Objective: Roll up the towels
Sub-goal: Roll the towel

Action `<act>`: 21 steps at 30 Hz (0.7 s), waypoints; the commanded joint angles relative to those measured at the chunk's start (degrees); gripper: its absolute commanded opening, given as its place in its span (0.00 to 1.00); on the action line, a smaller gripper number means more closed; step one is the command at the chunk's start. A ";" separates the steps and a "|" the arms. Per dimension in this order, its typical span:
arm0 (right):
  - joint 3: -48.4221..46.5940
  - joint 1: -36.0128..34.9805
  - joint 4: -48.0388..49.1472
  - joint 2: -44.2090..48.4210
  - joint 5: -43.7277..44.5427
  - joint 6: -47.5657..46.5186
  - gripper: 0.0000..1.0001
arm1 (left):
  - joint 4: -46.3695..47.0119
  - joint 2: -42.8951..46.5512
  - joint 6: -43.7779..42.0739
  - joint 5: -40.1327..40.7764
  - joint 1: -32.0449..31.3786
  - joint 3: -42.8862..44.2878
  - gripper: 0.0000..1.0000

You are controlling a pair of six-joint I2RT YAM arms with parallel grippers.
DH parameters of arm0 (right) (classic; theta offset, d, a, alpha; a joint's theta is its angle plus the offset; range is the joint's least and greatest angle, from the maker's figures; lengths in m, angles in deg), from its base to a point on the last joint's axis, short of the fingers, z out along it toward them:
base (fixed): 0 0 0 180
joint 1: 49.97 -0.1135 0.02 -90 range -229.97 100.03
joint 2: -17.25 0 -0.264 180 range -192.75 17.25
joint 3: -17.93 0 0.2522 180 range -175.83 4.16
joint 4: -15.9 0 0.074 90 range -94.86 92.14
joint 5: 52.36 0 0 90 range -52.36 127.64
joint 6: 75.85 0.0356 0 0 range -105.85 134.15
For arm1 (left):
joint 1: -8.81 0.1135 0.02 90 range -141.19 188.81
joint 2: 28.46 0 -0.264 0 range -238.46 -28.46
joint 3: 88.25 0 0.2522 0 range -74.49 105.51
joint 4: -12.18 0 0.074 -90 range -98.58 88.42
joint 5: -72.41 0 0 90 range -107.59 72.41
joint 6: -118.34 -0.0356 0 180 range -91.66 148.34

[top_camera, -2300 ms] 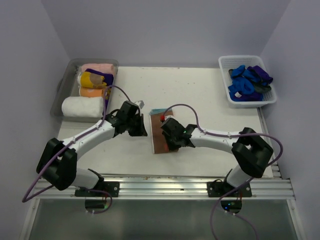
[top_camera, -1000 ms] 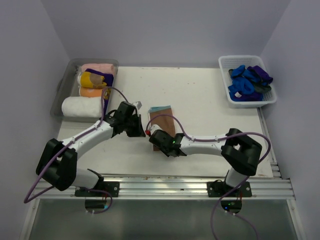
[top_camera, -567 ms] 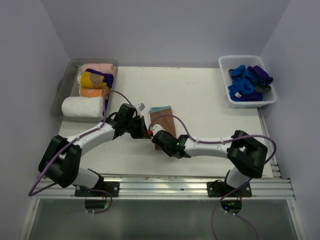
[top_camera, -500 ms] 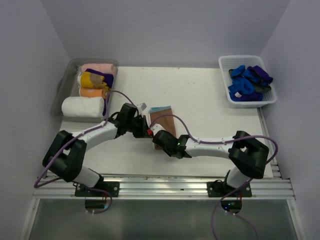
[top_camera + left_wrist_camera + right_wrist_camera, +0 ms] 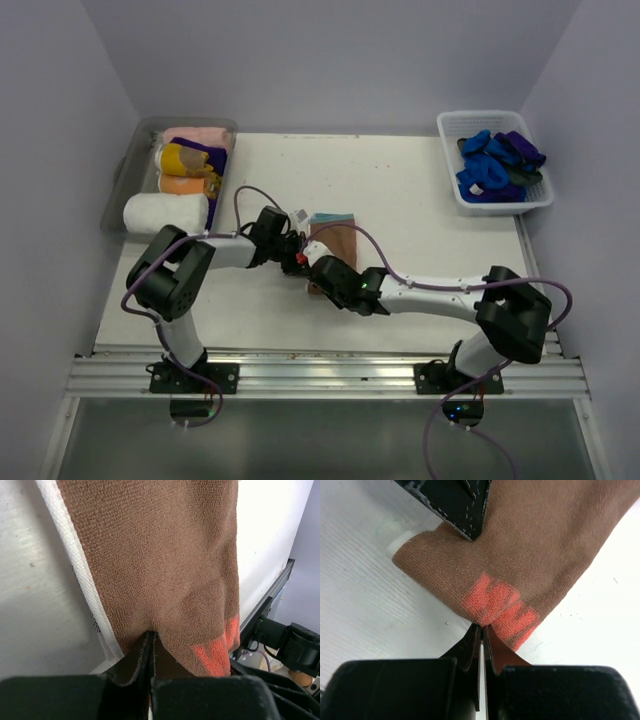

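Observation:
A rust-brown towel (image 5: 332,240) with orange lettering lies mid-table, and both grippers meet at its near-left corner. My left gripper (image 5: 293,247) is shut, pinching a fold of the towel (image 5: 165,555) between its tips (image 5: 151,636). My right gripper (image 5: 316,270) is shut too, nipping the towel's edge (image 5: 545,540) at the orange lettering (image 5: 482,626). The left gripper's dark fingers (image 5: 457,505) press on the cloth at the top of the right wrist view. A pale strip (image 5: 65,580) runs along the towel's side.
A clear grey tray (image 5: 120,180) at the back left holds rolled pink, mustard, purple and orange towels and a bigger white one (image 5: 160,213). A white slotted basket (image 5: 500,207) at the back right holds blue and purple towels. Rail along the near edge.
The right gripper stayed at the towel's near corner and shut on its edge. The left arm folded in towards the towel, staying shut. The towel's near end bunched up and shortened.

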 commanded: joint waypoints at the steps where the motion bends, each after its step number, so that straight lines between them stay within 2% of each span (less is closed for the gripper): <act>1: -3.53 -0.24 -0.88 2.44 0.01 0.02 0.00 | 2.10 0.16 -1.23 -0.67 0.50 2.46 0.00; 4: -5.38 -0.24 -2.37 3.05 -1.22 -0.16 0.00 | -3.08 1.57 -4.04 0.03 0.50 4.30 0.00; 6: -6.61 -0.24 -4.13 3.84 -2.44 -0.07 0.00 | -10.34 2.97 -7.10 1.25 0.50 5.27 0.00; 11: -7.58 -0.24 -8.00 6.04 -6.84 0.19 0.00 | -19.43 11.67 -11.16 5.65 0.67 5.63 0.00; 15: -7.14 -0.24 -9.49 5.61 -10.01 0.20 0.00 | -16.73 14.49 -10.38 3.03 0.58 5.63 0.00; 21: -5.73 -0.24 -8.79 5.60 -13.52 0.46 0.00 | -8.46 6.86 -8.62 -4.26 0.58 5.28 0.00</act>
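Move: The left gripper's closed tips stand on the brown towel near its left edge; the towel's middle lies about 3 cm ahead, 4 cm to the right and 1 cm lower, its teal far edge some 10 cm ahead and 5 cm to the right. The near end with the red patch, already pinched by the right gripper, is roughly 5 cm back, 5 cm right and 2 cm higher. From the right gripper, the towel's middle is about 8 cm ahead, 1 cm left and 5 cm below. Keep the right gripper pinched on the towel's red-patched near end and raise it about 4 cm, easing left, then draw it back some 2.5 cm towards the robot. Meanwhile lift the left gripper, fingers kept shut, about 6 cm up off the towel near its left edge, swaying a little out to the left and back in as it climbs. ##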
